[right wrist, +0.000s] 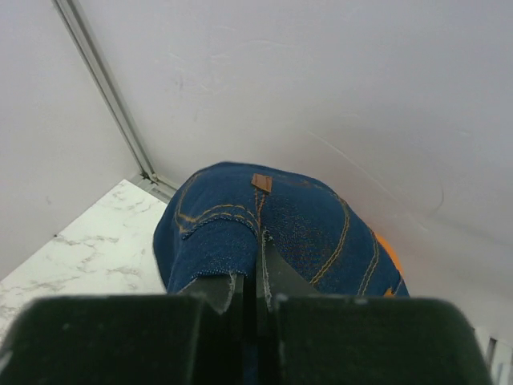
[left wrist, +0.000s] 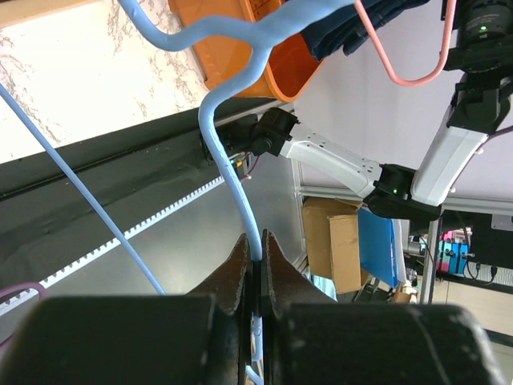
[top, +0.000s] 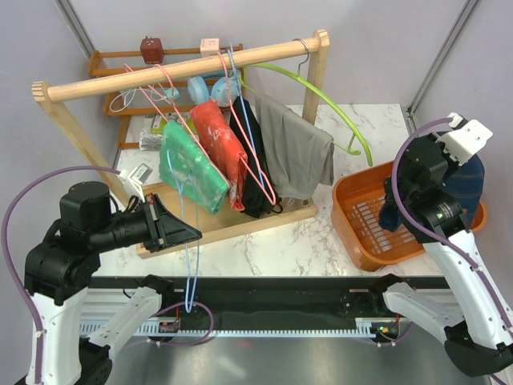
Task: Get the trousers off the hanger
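Note:
The dark navy denim trousers (right wrist: pixel 272 212) bulge over my right gripper (right wrist: pixel 258 241), which is shut on a fold of them. In the top view they hang (top: pixel 473 183) behind the right arm, above the orange basket (top: pixel 353 224). The mint-green trousers (top: pixel 188 164) hang on the wooden rack (top: pixel 184 70), left of the red garment (top: pixel 218 138). My left gripper (left wrist: pixel 256 241) is shut on the wire of a light blue hanger (left wrist: pixel 232 152). That blue hanger (top: pixel 190 265) dangles in front of the rack, past the table's near edge, beside the left gripper (top: pixel 188 231).
A black garment (top: pixel 252 160) and the grey garment (top: pixel 292 148) hang right of the red one. An empty green hanger (top: pixel 341 116) sticks out from the rail toward the basket. A pink hanger (top: pixel 260 180) loops among the clothes. Small items lie behind the rack.

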Robot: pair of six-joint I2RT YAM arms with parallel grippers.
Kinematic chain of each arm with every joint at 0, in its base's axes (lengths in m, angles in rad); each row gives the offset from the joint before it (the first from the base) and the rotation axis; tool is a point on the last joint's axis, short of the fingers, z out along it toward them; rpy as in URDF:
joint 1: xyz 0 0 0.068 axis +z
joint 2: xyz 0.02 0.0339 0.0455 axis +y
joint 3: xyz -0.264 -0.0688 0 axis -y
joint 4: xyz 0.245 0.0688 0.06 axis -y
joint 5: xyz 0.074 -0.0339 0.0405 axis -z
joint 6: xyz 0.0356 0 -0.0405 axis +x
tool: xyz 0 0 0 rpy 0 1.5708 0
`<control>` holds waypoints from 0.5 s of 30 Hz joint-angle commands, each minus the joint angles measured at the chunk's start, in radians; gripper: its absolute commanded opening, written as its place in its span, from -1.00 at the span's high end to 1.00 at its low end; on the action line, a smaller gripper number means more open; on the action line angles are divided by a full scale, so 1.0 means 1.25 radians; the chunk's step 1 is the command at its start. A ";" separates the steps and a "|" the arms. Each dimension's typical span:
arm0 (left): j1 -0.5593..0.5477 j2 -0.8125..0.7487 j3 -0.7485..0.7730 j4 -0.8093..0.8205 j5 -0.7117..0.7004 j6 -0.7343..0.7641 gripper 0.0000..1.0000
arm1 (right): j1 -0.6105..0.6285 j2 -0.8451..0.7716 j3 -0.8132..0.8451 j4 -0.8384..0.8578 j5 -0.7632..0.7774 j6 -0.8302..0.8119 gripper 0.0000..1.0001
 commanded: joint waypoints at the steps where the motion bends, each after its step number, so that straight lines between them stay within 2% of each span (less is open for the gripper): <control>1: 0.000 0.005 0.039 0.012 0.014 0.025 0.96 | -0.009 -0.024 -0.024 -0.016 -0.057 0.014 0.95; 7: 0.000 -0.003 0.070 0.012 -0.028 0.016 0.96 | -0.011 -0.049 -0.062 -0.206 -0.155 0.197 0.85; 10: 0.000 -0.005 0.086 0.004 -0.053 0.014 0.96 | -0.013 -0.082 -0.098 -0.296 -0.231 0.282 0.60; 15: 0.001 -0.010 0.107 -0.006 -0.107 0.005 0.96 | -0.013 -0.095 -0.123 -0.426 -0.338 0.370 -0.09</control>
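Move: Almost straight below the right hand, which still grips the jeans, is the orange basket, its middle about 4 cm to the hand's left and some 32 cm down. The free tip of the green hanger is roughly 5 cm ahead and 16 cm left, 8 cm lower; the grey trousers hang about 5 cm ahead, 32 cm left and 12 cm lower. From the left hand, the basket lies some 17 cm ahead, 50 cm right and 28 cm lower. Sinking ever faster towards the orange basket, the right hand drops about 10 cm with a slight drift left, its fingers tipping down and swinging counter-clockwise by some 15 degrees. Partway down the fingers start to open and reach nearly half open around the jeans. The left hand keeps its pinch on the blue hanger and lifts it about 2 cm. ##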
